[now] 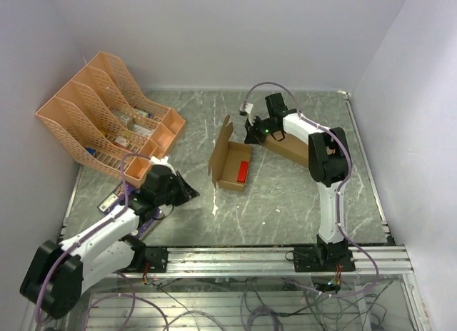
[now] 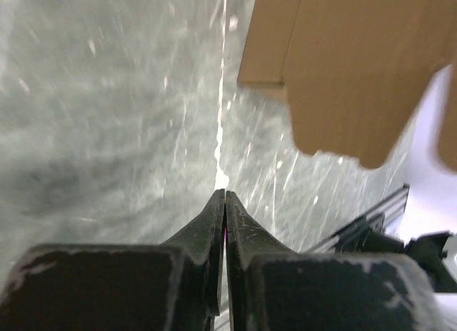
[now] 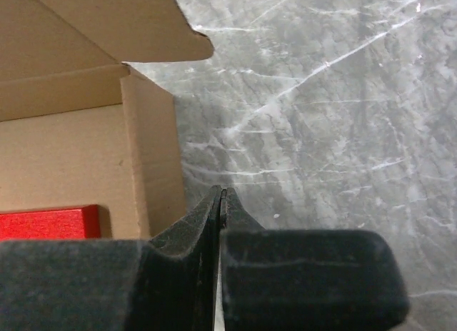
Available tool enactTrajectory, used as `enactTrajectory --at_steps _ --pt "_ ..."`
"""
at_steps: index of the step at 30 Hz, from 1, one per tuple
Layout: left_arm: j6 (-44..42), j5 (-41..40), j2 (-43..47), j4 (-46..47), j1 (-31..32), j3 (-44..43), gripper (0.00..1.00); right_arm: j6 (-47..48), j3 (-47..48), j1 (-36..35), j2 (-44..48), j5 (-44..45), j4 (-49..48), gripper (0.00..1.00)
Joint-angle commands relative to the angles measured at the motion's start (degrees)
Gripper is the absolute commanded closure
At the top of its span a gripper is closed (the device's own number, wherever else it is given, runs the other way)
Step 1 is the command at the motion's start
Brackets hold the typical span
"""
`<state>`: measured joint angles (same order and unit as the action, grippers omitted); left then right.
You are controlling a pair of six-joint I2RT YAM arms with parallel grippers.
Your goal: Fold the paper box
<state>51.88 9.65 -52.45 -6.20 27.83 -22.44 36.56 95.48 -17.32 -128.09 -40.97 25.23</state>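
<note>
The paper box [image 1: 232, 163] lies open in the middle of the table, its lid flap standing up on the left side, with a red block [image 1: 243, 172] inside. My left gripper [image 1: 191, 190] is above the table to the box's left, apart from it, and is shut on nothing. In the left wrist view the closed tips [image 2: 225, 195] point toward the box's flap [image 2: 343, 67]. My right gripper [image 1: 250, 135] hovers just behind the box, shut and empty. The right wrist view has its tips [image 3: 221, 192] beside the box's wall [image 3: 146, 153], with the red block [image 3: 46, 222] at the left.
An orange mesh file rack [image 1: 107, 117] holding small items stands at the back left. A second brown cardboard piece [image 1: 289, 149] lies under the right arm. A small flat item [image 1: 111, 201] rests by the left arm. A metal rail [image 1: 285, 256] runs along the near edge.
</note>
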Motion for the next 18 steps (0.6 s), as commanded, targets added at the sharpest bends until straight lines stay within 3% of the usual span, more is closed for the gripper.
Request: enactTrajectory --at_steps 1,4,9,18 --pt "10.9 -1.9 -6.6 17.1 7.3 5.7 0.90 2.6 -0.7 -0.3 1.7 -2.3 2.9 1.00" --pt "14.2 -3.9 -15.0 28.0 10.9 6.5 0.90 2.3 -3.6 -0.4 3.3 -2.8 2.0 1.00" --pt "14.3 -3.3 -28.1 38.6 12.4 3.8 0.90 1.1 -8.0 -0.5 5.9 -3.8 1.0 1.00" --pt "9.7 -6.8 -31.5 34.6 10.0 0.6 0.89 -1.6 -19.6 -0.5 15.3 -5.0 -1.7 1.00"
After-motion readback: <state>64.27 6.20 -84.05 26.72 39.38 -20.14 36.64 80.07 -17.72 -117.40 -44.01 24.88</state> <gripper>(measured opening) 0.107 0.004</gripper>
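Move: The paper box's middle is about 8 cm back and 6 cm left of the right hand, its far wall just behind those fingertips; the red block inside is about 11 cm back and 2 cm left. From the left hand the box's middle lies some 12 cm ahead, 14 cm right and 6 cm below; its raised lid is about 17 cm ahead and 9 cm right, slightly below. Right hand moves back about 7 cm, pushing the box's far wall; left drops rightward towards its near corner. ##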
